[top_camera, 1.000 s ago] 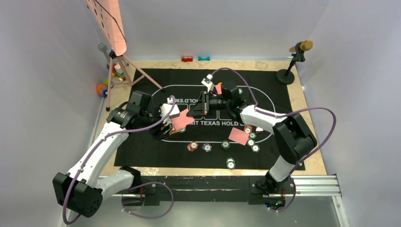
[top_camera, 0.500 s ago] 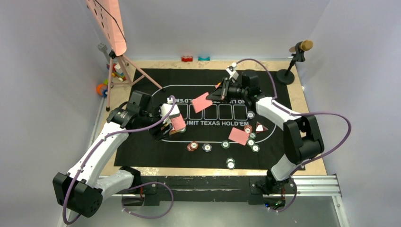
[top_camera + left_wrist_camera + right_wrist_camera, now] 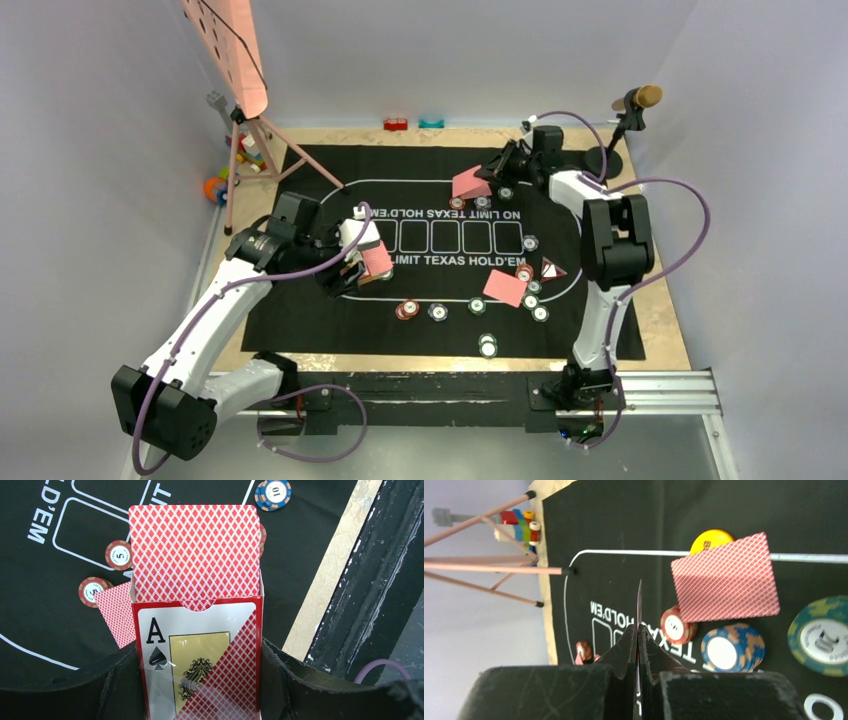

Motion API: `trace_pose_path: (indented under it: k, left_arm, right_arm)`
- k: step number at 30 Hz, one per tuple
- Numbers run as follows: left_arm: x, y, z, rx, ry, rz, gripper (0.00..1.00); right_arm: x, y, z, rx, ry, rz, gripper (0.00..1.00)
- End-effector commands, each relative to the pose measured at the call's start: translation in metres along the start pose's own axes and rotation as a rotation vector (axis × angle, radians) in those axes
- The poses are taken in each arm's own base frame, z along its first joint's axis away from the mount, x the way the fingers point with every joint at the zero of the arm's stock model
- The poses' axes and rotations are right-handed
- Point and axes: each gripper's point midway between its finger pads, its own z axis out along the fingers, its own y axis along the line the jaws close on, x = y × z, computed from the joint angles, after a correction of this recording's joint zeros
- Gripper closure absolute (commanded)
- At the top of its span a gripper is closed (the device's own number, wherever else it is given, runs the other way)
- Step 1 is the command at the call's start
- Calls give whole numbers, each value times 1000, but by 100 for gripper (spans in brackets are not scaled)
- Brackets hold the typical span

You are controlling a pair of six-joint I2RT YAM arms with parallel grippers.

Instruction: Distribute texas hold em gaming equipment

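My left gripper (image 3: 197, 680) (image 3: 352, 262) is shut on a red card box (image 3: 197, 650) printed with an ace of spades. Red-backed playing cards (image 3: 195, 552) stick out of its open top. Over the mat's far side, my right gripper (image 3: 639, 627) (image 3: 492, 172) is shut on a single card (image 3: 640, 602) (image 3: 468, 185), seen edge-on in the right wrist view. Below it another card (image 3: 726, 580) lies partly on a yellow disc (image 3: 710, 540), with a red chip (image 3: 678, 626), a blue-and-orange chip (image 3: 732, 649) and a green chip (image 3: 824, 635) beside it. One more card (image 3: 505, 288) and several chips (image 3: 438, 311) lie on the near half.
The black mat (image 3: 300, 300) covers most of the table. A pink tripod stand (image 3: 255, 130) with toy blocks (image 3: 240, 160) at its feet is at the back left. A microphone on a stand (image 3: 625, 110) is at the back right. Two small blocks (image 3: 397, 124) lie at the far edge.
My right arm has swung from beside the deck at the mat's middle to the far right side, carrying one card. The left arm and the box have stayed still.
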Motion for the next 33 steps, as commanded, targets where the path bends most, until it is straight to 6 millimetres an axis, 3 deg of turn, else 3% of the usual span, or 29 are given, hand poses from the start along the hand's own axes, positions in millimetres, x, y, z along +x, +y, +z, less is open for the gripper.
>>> trace_pose_path:
  k: [1, 10, 15, 19, 24, 28, 31, 33]
  left_arm:
    - [-17, 4, -10, -25, -66, 31, 62]
    - [-16, 4, -10, -25, -65, 30, 64]
    - [-15, 3, -9, -17, -63, 29, 68]
    - [-16, 3, -8, -14, -67, 27, 68]
    - [-15, 3, -8, -14, -65, 24, 67]
    - [-16, 2, -9, -13, -66, 24, 68]
    - [-15, 2, -8, -13, -64, 23, 68]
    - [-15, 3, -7, -14, -65, 22, 68]
  right_arm:
    - [-27, 4, 16, 28, -50, -65, 100]
    - [-38, -21, 34, 125, -46, -77, 100]
    - [-29, -45, 34, 219, -19, -78, 83]
    - [-26, -52, 30, 248, -19, -79, 67]
    - [-33, -42, 20, 256, -50, -86, 53]
    - [-41, -22, 2, 240, -94, -103, 51]
    - [-41, 14, -18, 158, -122, -121, 50]
    - [-26, 45, -30, 77, -114, -149, 47]
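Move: The right hand holds a card some 9 cm above the mat. The spot where it will lie is about 4 cm to the hand's left and 1 cm ahead. The card already dealt there is nearly straight below; the red chips are 5 cm left and 4 cm back, the blue chips 1 cm right and 4 cm back, the green chip 7 cm right and 1 cm back. From the left hand, the spot lies roughly 26 cm ahead and 24 cm right, 13 cm down. The right fingers let go of their card beside the dealt one, opening from shut to about half. Before that the hand reaches forward about 4 cm while sinking; as it opens it drifts right, sinks to some 5 cm below its start and rolls its left side down nearly 15 degrees, then begins lifting back, empty. The left hand keeps its hold on the card box. ##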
